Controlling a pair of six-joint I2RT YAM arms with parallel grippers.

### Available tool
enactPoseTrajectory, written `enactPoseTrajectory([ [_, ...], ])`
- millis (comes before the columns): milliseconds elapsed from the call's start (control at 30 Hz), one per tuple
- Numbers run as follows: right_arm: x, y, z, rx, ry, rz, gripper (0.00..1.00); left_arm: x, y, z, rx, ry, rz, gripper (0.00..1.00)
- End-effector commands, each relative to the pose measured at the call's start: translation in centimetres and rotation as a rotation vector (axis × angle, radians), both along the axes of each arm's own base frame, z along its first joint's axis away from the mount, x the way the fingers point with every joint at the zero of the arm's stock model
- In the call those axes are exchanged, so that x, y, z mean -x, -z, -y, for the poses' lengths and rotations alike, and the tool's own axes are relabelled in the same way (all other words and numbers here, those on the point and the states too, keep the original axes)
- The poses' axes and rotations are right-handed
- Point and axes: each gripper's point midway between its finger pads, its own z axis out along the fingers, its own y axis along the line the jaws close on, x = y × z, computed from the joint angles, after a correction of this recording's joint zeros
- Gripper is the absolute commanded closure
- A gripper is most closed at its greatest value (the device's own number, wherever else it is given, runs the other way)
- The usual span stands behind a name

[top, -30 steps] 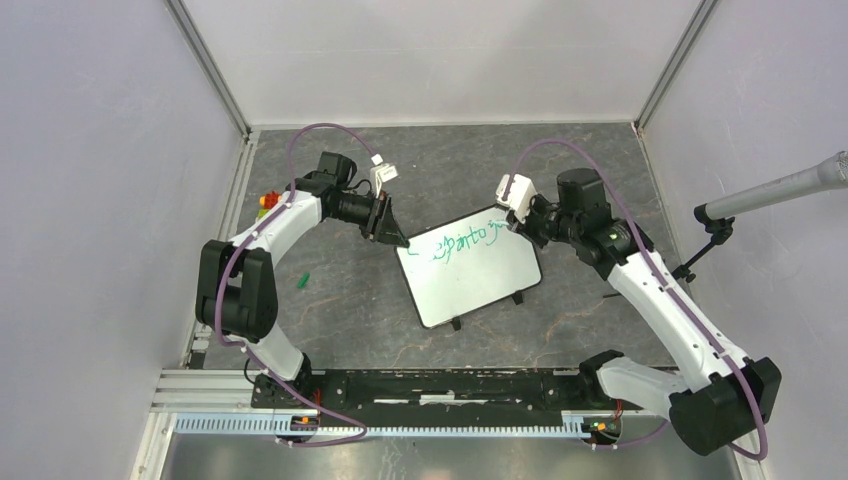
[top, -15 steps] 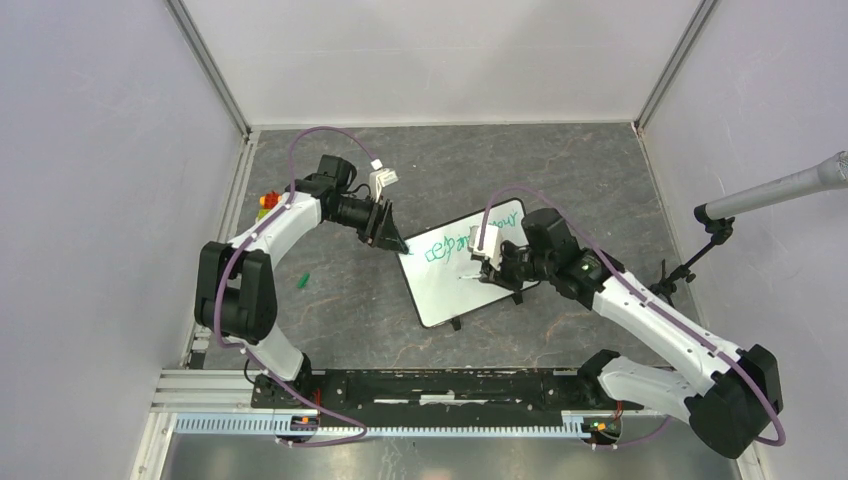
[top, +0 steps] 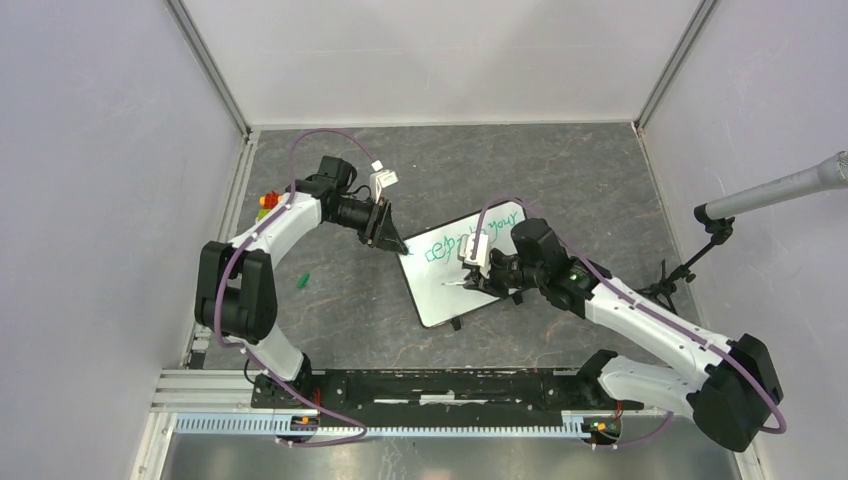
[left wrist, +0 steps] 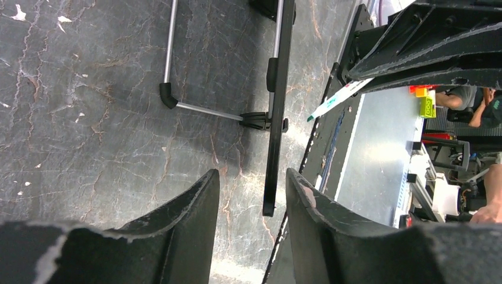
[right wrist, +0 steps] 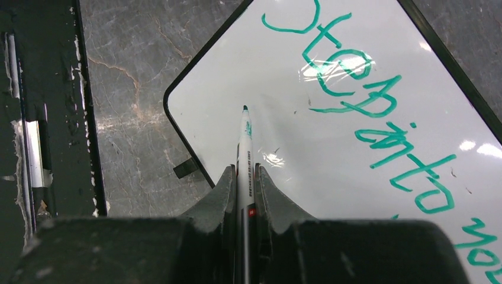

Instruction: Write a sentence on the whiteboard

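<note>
The whiteboard (top: 445,300) lies tilted on the dark table. One line of the green sentence (top: 445,247) runs along its far side; in the right wrist view the sentence (right wrist: 379,118) reads "Step into" and then runs out of view. My right gripper (top: 472,274) is shut on a white marker (right wrist: 244,148), whose green tip hangs over bare board (right wrist: 284,136) below the line's start. My left gripper (top: 394,240) is at the board's far-left corner. In the left wrist view the whiteboard (left wrist: 273,118) is an edge-on dark strip, its end between my open left gripper (left wrist: 253,183), a gap on each side.
A small green cap (top: 303,280) lies on the table left of the board. Red and yellow bits (top: 268,200) sit by the left wall. A grey pole with a black clamp reaches in from the right. The board's wire stand (left wrist: 204,109) rests on the table.
My right gripper carried the marker from the far-right end of the written line down and left, to over the bare board below the line's start. More green letters show. My left gripper stayed put.
</note>
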Motion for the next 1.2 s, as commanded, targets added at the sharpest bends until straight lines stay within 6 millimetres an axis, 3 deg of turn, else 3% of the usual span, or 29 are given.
enactPoseTrajectory([
  [0,0.0,-0.6,-1.7,-0.042,-0.030,0.035,1.00,0.3,-0.1,0.5,0.035,0.031,0.017,0.50],
  [400,0.2,1.4,-2.3,0.083,-0.027,0.133,1.00,0.2,0.2,0.5,0.033,0.034,0.009,0.79],
  [733,0.2,1.7,-2.4,0.106,-0.028,0.143,1.00,0.2,0.4,0.5,0.031,0.035,0.008,0.96],
  [1167,-2.0,0.7,-1.5,0.148,0.065,0.228,1.00,0.2,0.6,0.5,0.024,0.035,0.009,0.98],
])
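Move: Poised over the whiteboard's blank lower-left part, the right hand holds the marker; the spot for its tip lies about 6 cm left, 1 cm ahead and 7 cm below. The row of green letters centres some 8 cm ahead and 2 cm left of that hand; the board's foot is 7 cm back, 3 cm left. The board's upper-left corner sits between the left hand's open fingers, 1 cm back; the writing spot is 7 cm back, 7 cm right of that hand. Bringing the marker down to the blank area under the letters, the right hand first slides about 2 cm left and a little back, then sinks some 3 cm in all while easing forward again, tipping the marker roughly 10 degrees steeper until its tip meets the board. Meanwhile the left fingers close and pinch the board's upper-left corner, the hand itself nearly still. ##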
